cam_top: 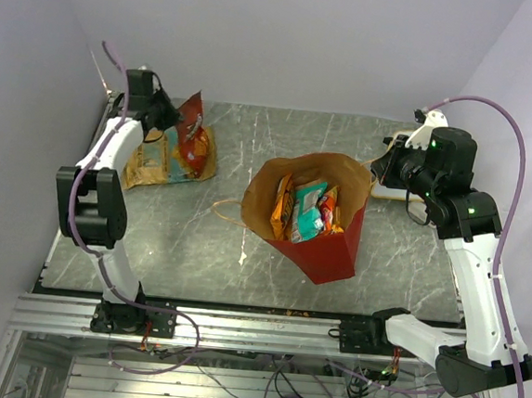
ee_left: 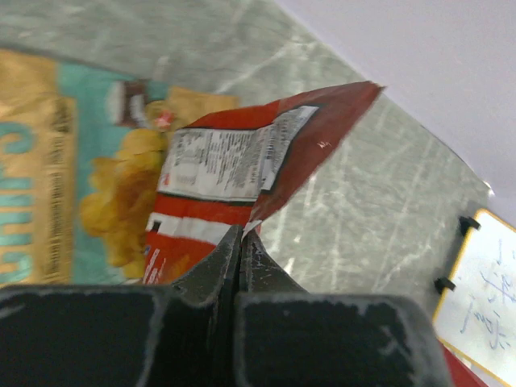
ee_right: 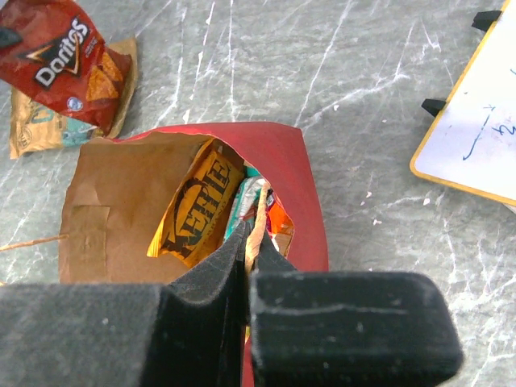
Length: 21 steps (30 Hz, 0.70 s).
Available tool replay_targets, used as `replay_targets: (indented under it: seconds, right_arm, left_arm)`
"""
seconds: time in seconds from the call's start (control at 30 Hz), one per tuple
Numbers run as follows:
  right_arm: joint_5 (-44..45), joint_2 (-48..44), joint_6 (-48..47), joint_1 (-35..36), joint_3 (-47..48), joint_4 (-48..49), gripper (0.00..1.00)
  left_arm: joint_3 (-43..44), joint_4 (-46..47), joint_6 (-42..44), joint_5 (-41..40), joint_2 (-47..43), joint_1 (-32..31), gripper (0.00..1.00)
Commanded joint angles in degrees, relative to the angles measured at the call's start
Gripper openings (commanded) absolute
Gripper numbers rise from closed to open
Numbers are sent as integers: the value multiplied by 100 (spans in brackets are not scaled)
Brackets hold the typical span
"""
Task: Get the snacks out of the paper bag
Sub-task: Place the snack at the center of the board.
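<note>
The red paper bag point(cam_top: 322, 250) stands open at mid-table, its brown inside point(ee_right: 121, 201) showing. Several snacks point(cam_top: 304, 210) sit in it, among them an orange chip bag with dark lettering point(ee_right: 197, 205). My right gripper point(cam_top: 381, 167) is shut on the bag's right handle, the tan loop pinched between its fingers point(ee_right: 251, 234). At the far left my left gripper point(cam_top: 175, 121) is shut on the corner of a red Doritos packet point(ee_left: 242, 161), held just above a tan and teal packet point(cam_top: 153, 161) that lies flat on the table.
A white board with a yellow frame point(ee_right: 476, 137) lies at the back right, beyond the right arm. A thin tan handle point(cam_top: 223, 216) trails from the bag's left side. Walls close in the table on the left, back and right.
</note>
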Motion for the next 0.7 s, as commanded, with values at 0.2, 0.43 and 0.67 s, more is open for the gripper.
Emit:
replay_targets:
  seconds: [0.2,0.43,0.67]
  right_arm:
    - [-41,-47,-36,23,123,174,0]
    - [-88,-47,-11,22,87,192,0]
    - [-112,-41,19,22,119,190,0]
  left_arm:
    - [-1501,458,143,112,-623,1153,7]
    - [-2063,607,278,116,-654,1552,7]
    - [-2548,1081,184,289,-510,1584,7]
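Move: The Doritos bag is already pinched in the left hand and hangs over the gold chip bag it is being taken to. That chip bag's middle is some 18 cm below the left hand, about 6 cm to its left and roughly 3 cm back towards the base. The open paper bag stands about 37 cm right and 23 cm back of the left hand. From the right hand, the gold chip bag is about 54 cm left, 20 cm ahead and 33 cm down. The Doritos bag, kept pinched by its end, is swept by the left hand about 12 cm left, 11 cm down and some 8 cm back, so that it trails down across the gold chip bag. The leftward sweep dies out near the end while the lowering goes on. The wrist turns about 15 degrees counter-clockwise and tips down some 10, with the fingers staying closed. ##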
